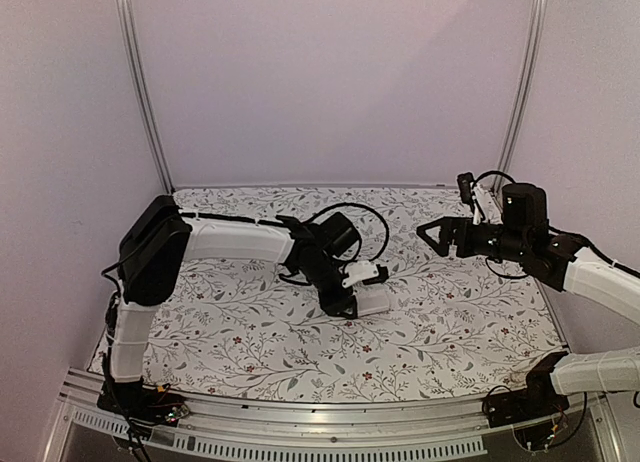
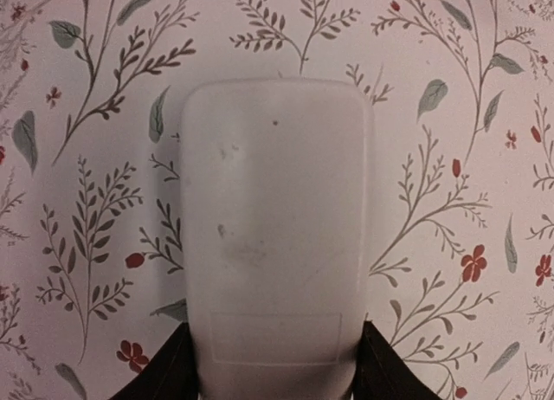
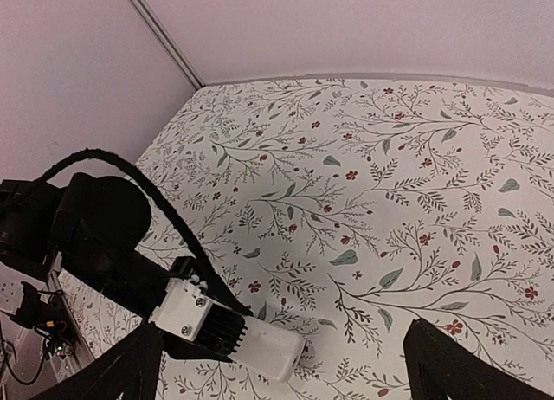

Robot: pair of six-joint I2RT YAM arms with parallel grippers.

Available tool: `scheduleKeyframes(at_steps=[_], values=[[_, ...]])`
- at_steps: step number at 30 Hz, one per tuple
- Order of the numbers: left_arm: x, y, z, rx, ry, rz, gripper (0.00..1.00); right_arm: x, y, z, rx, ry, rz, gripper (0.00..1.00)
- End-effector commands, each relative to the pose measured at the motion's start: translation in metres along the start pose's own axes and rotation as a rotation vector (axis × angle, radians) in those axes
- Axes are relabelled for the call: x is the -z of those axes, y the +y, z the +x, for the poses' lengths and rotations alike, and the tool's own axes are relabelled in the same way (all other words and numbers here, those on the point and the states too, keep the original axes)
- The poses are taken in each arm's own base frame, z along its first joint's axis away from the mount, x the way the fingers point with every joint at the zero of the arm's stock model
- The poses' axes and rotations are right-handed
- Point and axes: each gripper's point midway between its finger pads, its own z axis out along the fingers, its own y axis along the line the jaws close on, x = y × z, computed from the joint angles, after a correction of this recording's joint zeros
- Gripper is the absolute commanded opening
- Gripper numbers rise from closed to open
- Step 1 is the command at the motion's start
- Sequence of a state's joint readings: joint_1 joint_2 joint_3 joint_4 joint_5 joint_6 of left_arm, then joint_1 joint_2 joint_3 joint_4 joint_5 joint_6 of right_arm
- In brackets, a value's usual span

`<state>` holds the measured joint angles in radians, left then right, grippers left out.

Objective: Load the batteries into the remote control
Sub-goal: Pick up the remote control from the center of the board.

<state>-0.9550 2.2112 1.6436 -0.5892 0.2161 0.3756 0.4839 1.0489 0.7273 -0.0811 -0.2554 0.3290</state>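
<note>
The remote control (image 2: 275, 235) lies white back up on the flowered table cover, its battery-lid outline near my fingers. My left gripper (image 1: 356, 302) points down over it, and its black fingers (image 2: 169, 374) press against both long sides at one end. The top view shows the remote (image 1: 374, 302) as a white block sticking out to the right of that gripper. From the right wrist view, the remote (image 3: 275, 350) pokes out from under the left wrist. My right gripper (image 1: 432, 237) hangs open above the table's right side, with nothing between its fingers (image 3: 450, 365). The batteries are out of view.
A black cable (image 1: 362, 214) loops behind the left wrist. The flowered cover (image 1: 250, 332) spans the table, with walls behind it and metal posts (image 1: 145, 92) at the back corners. A metal rail (image 1: 330, 417) runs along the near edge.
</note>
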Motion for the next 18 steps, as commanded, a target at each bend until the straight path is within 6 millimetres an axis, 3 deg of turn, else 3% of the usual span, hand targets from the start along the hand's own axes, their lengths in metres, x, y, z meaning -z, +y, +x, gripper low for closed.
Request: scheduleKeyframes(at_steps=[1,4,11,14,18], values=[[0.081,0.005,-0.058,0.024,-0.306,0.007,0.38,0.010,0.028,-0.019,0.077,-0.033,-0.128,0.99],[0.128,-0.006,-0.078,0.016,-0.476,0.048,0.37,0.017,0.043,-0.031,0.117,-0.077,-0.190,0.99],[0.231,-0.045,-0.110,-0.050,-0.860,0.162,0.37,0.059,0.107,-0.077,0.227,-0.252,-0.478,0.99],[0.259,-0.056,-0.120,-0.077,-0.966,0.205,0.37,0.067,0.133,-0.090,0.239,-0.247,-0.584,0.99],[0.278,-0.066,-0.126,-0.081,-1.043,0.267,0.37,0.069,0.166,-0.090,0.278,-0.226,-0.689,0.99]])
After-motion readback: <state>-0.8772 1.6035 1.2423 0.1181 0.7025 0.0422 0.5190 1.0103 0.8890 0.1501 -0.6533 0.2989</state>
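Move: The remote control lies back side up at the middle of the board with its left end already between the left fingers, its middle about 4 cm to the right of the left hand and roughly 1 cm ahead, at its height. The open right gripper hangs some 17 cm to the right of the left hand, 3 cm farther out and 20 cm higher. From the right hand the remote is about 13 cm left, 2 cm back and 20 cm down. The remote control, still pinched by its sides near one end, is raised steeply by the left hand, about 27 cm with a slight draw back, while the wrist swings the fingers up by some 50 degrees until they point nearly level to the right. The wide-open right hand also rises, drifting left and back and turning counter-clockwise, so the remote nears it. ##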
